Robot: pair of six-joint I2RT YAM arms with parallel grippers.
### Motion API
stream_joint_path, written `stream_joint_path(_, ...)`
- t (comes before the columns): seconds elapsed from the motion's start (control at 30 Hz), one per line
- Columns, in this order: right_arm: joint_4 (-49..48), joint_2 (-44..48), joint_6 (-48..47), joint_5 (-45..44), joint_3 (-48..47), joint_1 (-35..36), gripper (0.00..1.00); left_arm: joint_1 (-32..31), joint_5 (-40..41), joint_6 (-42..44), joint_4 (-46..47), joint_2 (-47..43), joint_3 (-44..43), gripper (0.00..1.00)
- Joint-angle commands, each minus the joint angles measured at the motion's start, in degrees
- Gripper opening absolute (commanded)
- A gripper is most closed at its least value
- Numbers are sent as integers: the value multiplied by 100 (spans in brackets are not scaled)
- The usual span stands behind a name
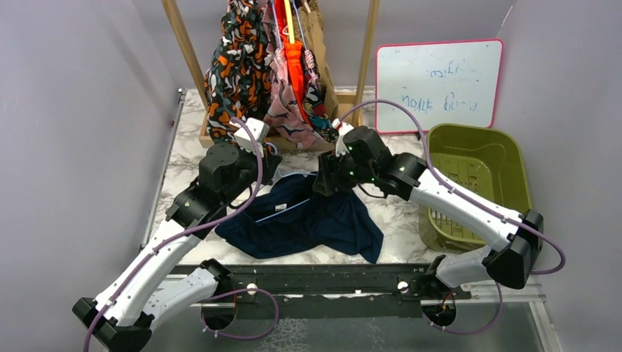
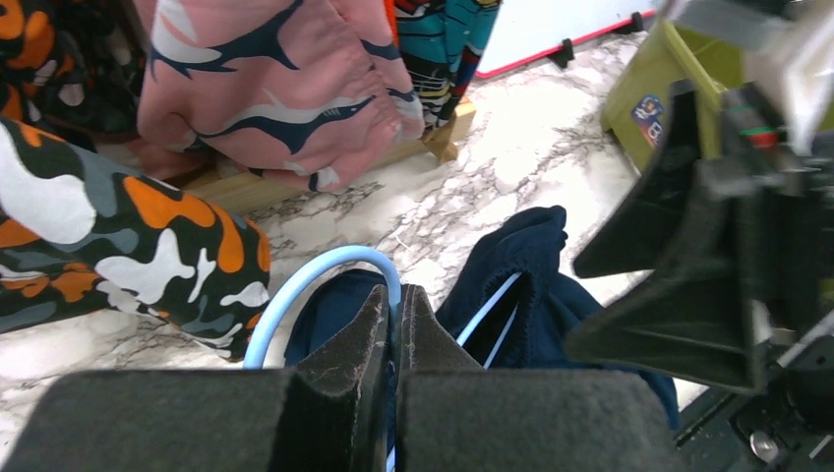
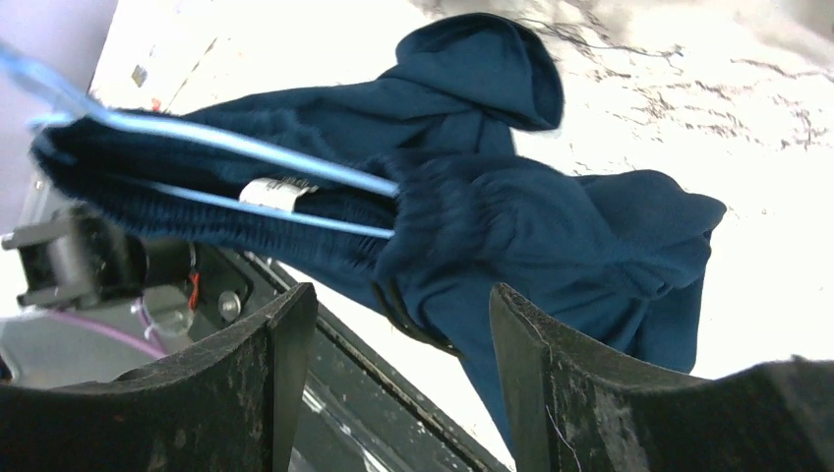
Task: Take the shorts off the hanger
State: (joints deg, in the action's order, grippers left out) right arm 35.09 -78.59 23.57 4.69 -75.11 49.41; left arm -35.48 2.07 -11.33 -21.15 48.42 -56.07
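A pair of navy shorts [image 1: 308, 224] lies crumpled on the marble table, its waistband threaded on a light blue hanger [image 3: 246, 147]. My left gripper [image 2: 395, 305] is shut on the hanger's curved hook [image 2: 315, 270], at the left end of the shorts [image 2: 521, 256]. My right gripper [image 3: 403, 295] hovers open just above the bunched waistband of the shorts [image 3: 551, 226], with nothing between its fingers. In the top view the two grippers face each other over the garment, the left [image 1: 265, 163] and the right [image 1: 328, 178].
A wooden rack [image 1: 367, 51] at the back carries several printed shorts [image 1: 238, 66], which hang close behind the left gripper. An olive green bin [image 1: 513, 158] stands at the right. A whiteboard [image 1: 438, 84] leans on the back wall.
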Motion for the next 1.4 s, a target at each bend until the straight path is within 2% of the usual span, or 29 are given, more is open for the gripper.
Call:
stream_joint_path(0.0,-1109,-6,822,-748,553,25,66,-11,-601,-49,121,-118,3,0)
stream_joint_path(0.13,-1571,-42,1102,-917,940,34,60,-16,-755,-130,134,-214,72,0)
stream_joint_path(0.17,-1538,-77,1091,-1098,960,34,56,-12,-738,-140,130,-245,83,0)
stream_joint_path(0.23,-1415,-87,1091,-1578,1007,34,34,-12,-711,-109,118,-310,114,0)
stream_joint_path(0.3,-1393,-27,1022,-1911,1105,34,17,-11,-652,-94,90,-394,157,0)
stream_joint_path(0.4,-1365,109,835,-2315,1205,34,3,-12,-543,-121,90,-506,237,0)
stream_joint_path(0.6,-1154,277,681,-3025,1197,-26,1,-13,-418,-74,67,-623,362,0)
stream_joint_path(0.73,-1055,257,493,-2930,1109,-461,1,-17,-572,2,-19,-581,335,0)
stream_joint_path(1.0,-1121,52,300,-1529,1409,-1641,1,-11,-906,83,-29,-824,389,0)
stream_joint_path(1.17,-1237,-152,277,-279,1583,-1654,1,-11,-945,46,30,-817,504,0)
stream_joint_path(1.37,-1332,-42,283,306,1953,-1654,3,-11,-771,-34,129,-788,523,0)
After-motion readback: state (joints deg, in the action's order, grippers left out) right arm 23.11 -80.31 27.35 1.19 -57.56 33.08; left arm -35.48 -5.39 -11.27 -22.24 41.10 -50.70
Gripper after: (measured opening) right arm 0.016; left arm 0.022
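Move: The right hand, its fingers wide open, has the right end of the navy shorts' waistband about 4 cm ahead and 4 cm below it, neither left nor right. The hanger, threaded through the waist, has its middle about 9 cm to this hand's left, level ahead and in height; the pink garment's lower part is some 14 cm ahead, 6 cm left and 5 cm lower. From the left hand, still shut on the hanger's hook, that waistband end lies roughly 12 cm right, 3 cm back and 10 cm below. The right hand sinks and reaches forward about 5 cm and shuts its open fingers on the right end of the shorts' waistband, then pulls it right and forward, away from the left hand, by some 12 cm while turning about 15 degrees clockwise, and finally lowers it 6 cm and eases back towards the base by about 3 cm. The left hand keeps its closed hold on the hanger's hook throughout and draws it back towards the base by 3 to 4 cm in two short pulls. ##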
